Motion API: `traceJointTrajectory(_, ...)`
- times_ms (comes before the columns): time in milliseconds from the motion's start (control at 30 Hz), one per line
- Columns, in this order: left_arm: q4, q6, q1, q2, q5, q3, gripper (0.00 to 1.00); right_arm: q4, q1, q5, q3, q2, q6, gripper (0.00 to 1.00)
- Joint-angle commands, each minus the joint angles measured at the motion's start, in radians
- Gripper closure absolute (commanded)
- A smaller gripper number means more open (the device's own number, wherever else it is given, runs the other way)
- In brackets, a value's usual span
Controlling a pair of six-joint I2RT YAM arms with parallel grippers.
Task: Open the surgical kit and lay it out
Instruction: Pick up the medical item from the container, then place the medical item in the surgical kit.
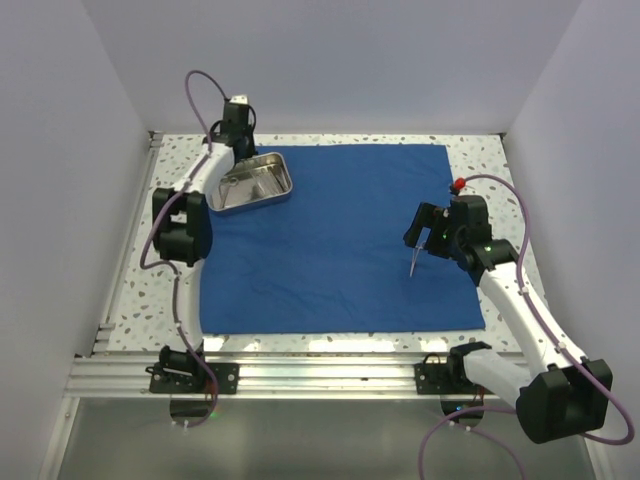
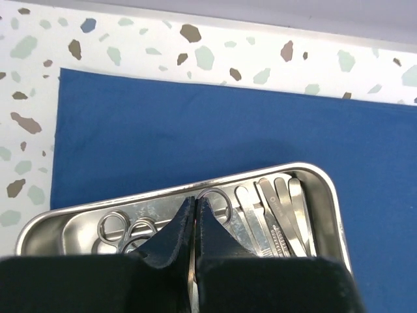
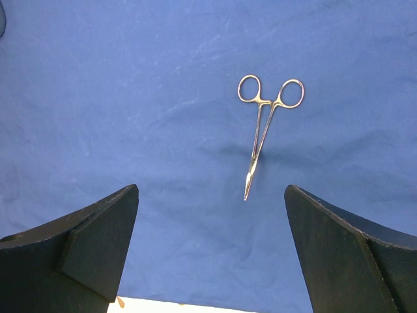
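Observation:
The royal-blue cloth (image 1: 330,240) lies spread flat on the table. The steel tray (image 1: 285,178) sits on its far left corner. My left gripper (image 2: 196,203) reaches into the tray (image 2: 260,175) and is shut on a thin silver ring-handled instrument (image 2: 221,195); its shaft shows between the fingers. More ring handles (image 2: 120,228) and flat tweezers (image 2: 280,208) lie in the tray. My right gripper (image 3: 212,189) hangs wide open over the cloth's right side. Ring-handled forceps (image 3: 260,130) lie flat on the cloth just ahead of it, tip toward the gripper, untouched; from above, these forceps (image 1: 414,262) sit below the right gripper (image 1: 425,235).
A speckled white tabletop (image 1: 480,160) borders the cloth. White walls enclose the left, back and right sides. An aluminium rail (image 1: 320,375) with both arm bases runs along the near edge. The left arm's elbow (image 1: 180,225) hangs over the cloth's left edge.

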Motion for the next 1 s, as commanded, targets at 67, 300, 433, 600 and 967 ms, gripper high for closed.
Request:
traceJointTrajectory(67,0.033,0.031,0.0,-0.103,-0.024,0.019,1.0,0.036,0.002,0.004,-0.006,-0.017,-0.016,0.01)
traceJointTrajectory(300,0.044,0.034,-0.006,-0.27,0.093,-0.039,1.0,0.048,0.003,-0.001,-0.013,-0.016,-0.013,0.01)
traceJointTrajectory(433,0.026,0.032,-0.017,-0.332,0.229,-0.037,1.0,0.048,0.003,0.004,-0.013,-0.023,-0.012,0.01)
traceJointTrajectory(600,-0.004,0.037,-0.1,-0.363,0.284,-0.034,1.0,0.044,0.003,0.038,-0.01,-0.049,-0.005,0.01)
traceJointTrajectory(967,0.151,-0.089,-0.336,-0.406,0.313,-0.217,1.0,0.016,0.003,0.3,-0.036,-0.206,0.051,0.01)
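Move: The left hand already holds the forceps by a ring, with the tray's middle almost straight below, about 2 cm right and 8 down; its tweezers lie some 6 cm right, level ahead, equally low. The open cloth's middle is roughly 31 cm right, 21 back, 10 below. The laid-out forceps are about 53 cm right, 27 back, 10 below. From the right hand, those lie about 5 cm ahead, level sideways, 15 below. Keeping its shut fingers on the ring, the left hand lifts the forceps about 18 cm up from over the tray, then sweeps fast some 20 cm right and 10 back over the cloth towards the laid-out forceps, sinking about 4 cm late on and turning about 30 degrees clockwise. Late on, the right hand, still wide open and empty, rises and shifts right by about 3 cm each. ##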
